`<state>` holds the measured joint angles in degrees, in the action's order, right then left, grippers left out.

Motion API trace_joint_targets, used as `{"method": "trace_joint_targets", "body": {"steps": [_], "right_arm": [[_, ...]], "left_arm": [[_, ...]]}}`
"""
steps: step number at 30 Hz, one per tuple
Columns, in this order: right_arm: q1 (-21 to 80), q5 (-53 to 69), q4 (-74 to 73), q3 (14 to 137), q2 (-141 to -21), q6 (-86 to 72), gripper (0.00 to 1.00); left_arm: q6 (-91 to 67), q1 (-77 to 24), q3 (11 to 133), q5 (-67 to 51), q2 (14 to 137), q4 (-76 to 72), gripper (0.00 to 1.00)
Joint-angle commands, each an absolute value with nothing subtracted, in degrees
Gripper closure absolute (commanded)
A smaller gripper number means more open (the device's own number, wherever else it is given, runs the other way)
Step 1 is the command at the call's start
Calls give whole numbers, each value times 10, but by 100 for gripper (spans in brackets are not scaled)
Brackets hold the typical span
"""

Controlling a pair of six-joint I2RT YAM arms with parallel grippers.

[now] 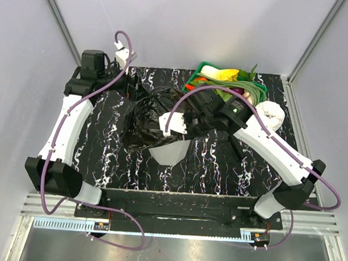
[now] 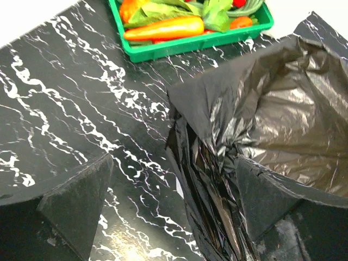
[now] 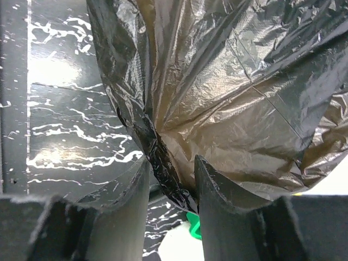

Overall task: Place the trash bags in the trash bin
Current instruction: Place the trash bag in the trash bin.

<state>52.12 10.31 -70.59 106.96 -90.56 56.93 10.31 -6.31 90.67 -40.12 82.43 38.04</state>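
A crinkled black trash bag (image 1: 151, 120) lies spread over the top of the translucent white trash bin (image 1: 170, 153), whose lower walls show beneath it. My right gripper (image 1: 185, 124) is at the bag's right side. In the right wrist view its fingers (image 3: 126, 204) stand apart, and a folded edge of the bag (image 3: 228, 98) runs down through the gap of the right gripper (image 3: 171, 187) without being pinched. My left gripper (image 1: 132, 86) is at the bag's far left, wide open; one of its fingertips (image 2: 261, 201) rests against the bag (image 2: 272, 109), the left gripper (image 2: 171, 204) holding nothing.
A shallow green tray (image 1: 196, 73) of vegetables stands at the back right, also in the left wrist view as the green tray (image 2: 196, 46). A white roll (image 1: 274, 113) lies to its right. The table top is black marble (image 1: 101, 155), framed by grey walls.
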Motion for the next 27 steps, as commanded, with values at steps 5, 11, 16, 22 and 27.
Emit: {"method": "trace_joint_targets", "body": {"steps": [5, 11, 16, 22, 27], "right_arm": [[525, -12, -607, 1015, -863, 561, 56], [524, -43, -582, 1001, -857, 562, 43], [523, -67, -570, 1005, -857, 573, 38], [519, -55, -570, 1016, -853, 571, 37], [514, -29, -575, 1024, -843, 556, 35]], "left_arm": [[136, -81, 846, -430, 794, 374, 1], [144, -89, 821, -425, 774, 373, 1], [126, -91, 810, -425, 762, 363, 1], [81, -100, 795, -397, 750, 342, 1], [55, -112, 766, -360, 729, 316, 1]]}}
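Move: The trash bag's left rim lies just below the left hand's wide-open fingers, some 4 cm back, 2 cm to the right and 6 cm lower. The trash bin stands beneath the bag, its middle about 8 cm back, 8 cm right and 17 cm below that hand. From the right hand, the bag's right edge is close at the half-open fingers, roughly 1 cm ahead, 1 cm left and 2 cm below, and the bin about 4 cm ahead, 6 cm left and 14 cm below. The left hand sinks and draws back about 4 cm each way, with a little travel to its right, bringing its still wide-open fingers down to the bag's left rim without closing. Meanwhile the right hand goes forward some 4 cm and slightly right along the bag's near right edge, tilting its fingertips up and forward by around 15 degrees with a slight clockwise turn, and spreads its half-open fingers wider. ##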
